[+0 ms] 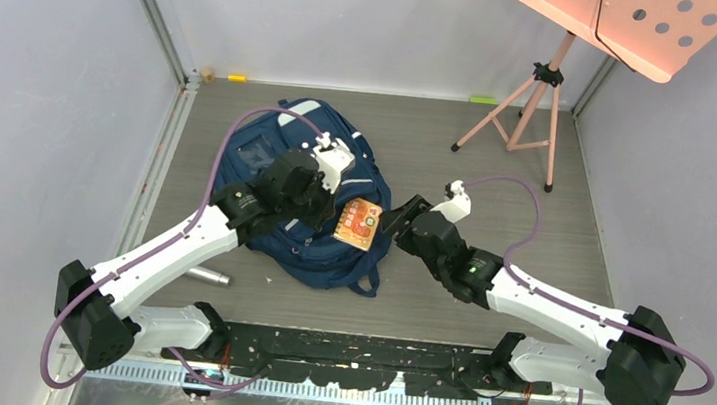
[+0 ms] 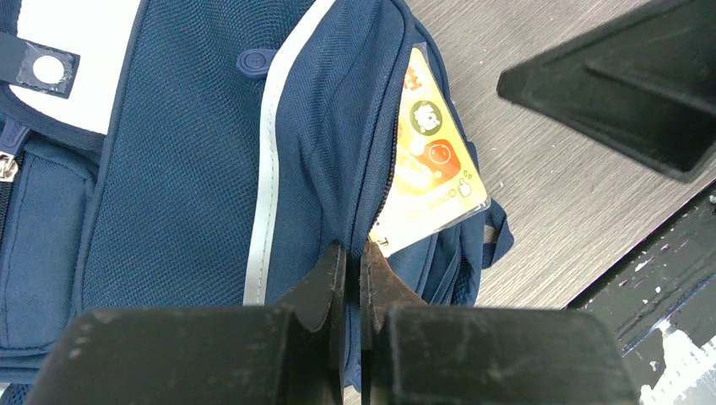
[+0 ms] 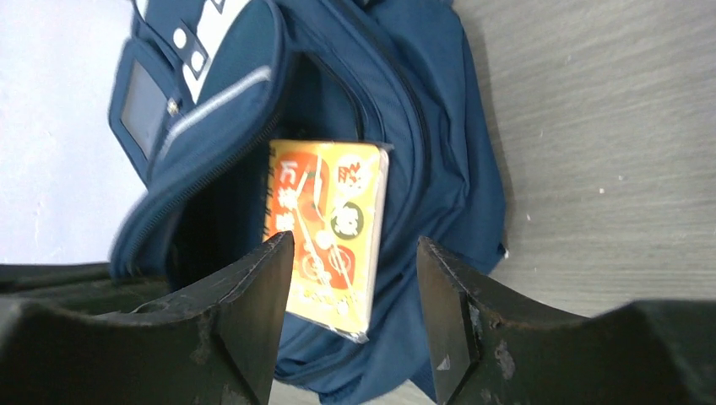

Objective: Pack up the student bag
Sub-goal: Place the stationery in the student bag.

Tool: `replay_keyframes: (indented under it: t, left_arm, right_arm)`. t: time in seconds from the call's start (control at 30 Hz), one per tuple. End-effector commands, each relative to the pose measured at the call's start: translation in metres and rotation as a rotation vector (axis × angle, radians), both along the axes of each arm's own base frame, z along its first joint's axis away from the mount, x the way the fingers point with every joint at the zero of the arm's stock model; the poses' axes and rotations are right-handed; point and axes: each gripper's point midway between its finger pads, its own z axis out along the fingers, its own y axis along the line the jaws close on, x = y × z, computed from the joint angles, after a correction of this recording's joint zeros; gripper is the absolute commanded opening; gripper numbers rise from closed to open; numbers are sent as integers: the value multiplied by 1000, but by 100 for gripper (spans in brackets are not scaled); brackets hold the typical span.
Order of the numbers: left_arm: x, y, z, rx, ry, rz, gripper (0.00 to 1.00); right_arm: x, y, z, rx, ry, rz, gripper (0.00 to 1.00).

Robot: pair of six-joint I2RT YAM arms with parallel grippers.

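The navy student bag point(image 1: 273, 168) lies on the grey floor, left of centre. An orange and yellow notebook point(image 1: 358, 223) sticks halfway out of its side opening; it also shows in the left wrist view point(image 2: 431, 152) and the right wrist view point(image 3: 333, 228). My left gripper point(image 1: 319, 203) is shut on the edge of the bag's opening point(image 2: 355, 253), pinching the blue fabric beside the zip. My right gripper point(image 1: 395, 218) is open just right of the notebook, its fingers point(image 3: 253, 287) still short of the notebook's near end.
A silver cylinder point(image 1: 208, 275) lies on the floor near the left arm. A pink music stand point(image 1: 537, 91) on a tripod stands at the back right. Grey walls close in the left and right sides.
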Motion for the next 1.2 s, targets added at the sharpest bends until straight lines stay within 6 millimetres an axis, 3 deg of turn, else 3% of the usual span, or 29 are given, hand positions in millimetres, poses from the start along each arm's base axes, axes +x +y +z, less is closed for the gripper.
replay_keyframes:
  t: [0.0,0.13,0.33,0.53,0.7,1.03,1.17]
  left_arm:
    - [2,-24,37,-135,-65,-58,0]
    - [2,-24,35,-132,-59,-60,0]
    - [3,-25,36,-132,-61,-60,0]
    - [3,-24,35,-130,-62,-60,0]
    - [3,-24,36,-130,-65,-61,0]
    - [3,-24,36,-129,-64,-63,0]
    - [2,-25,35,-130,-62,-68,0]
  right_arm:
    - [-16,17,-10,65,54,79,61]
    - [-24,29,-24,64,101,101,61]
    - [-26,52,-27,127,122,136,56]
    - [-30,57,-39,114,156,141,53]
    - [-28,62,-34,137,143,146,48]
    - [-12,78,-4,217,55,138,4]
    - [0,88,7,267,10,116,0]
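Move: The orange notebook, the stationery lying half in the bag's mouth, is about 6 cm to my right hand's left, 1 cm back and 5 cm lower. The flap edge that my left hand still holds up is some 13 cm to my right hand's left, 2 cm back and 2 cm higher; the bag's strap loop hangs about 12 cm back, 4 cm left and 12 cm lower. From my left hand the notebook is roughly 7 cm right, 1 cm ahead and 7 cm lower. With my right fingers open I swing left, down about 5 cm and a little back to the notebook's near right corner, tipping the fingers down some 10 degrees. There I close them to pinch that corner, rising a couple of centimetres and pressing on left and slightly forward towards the bag's mouth. My left hand stays put, keeping its grip on the flap. ##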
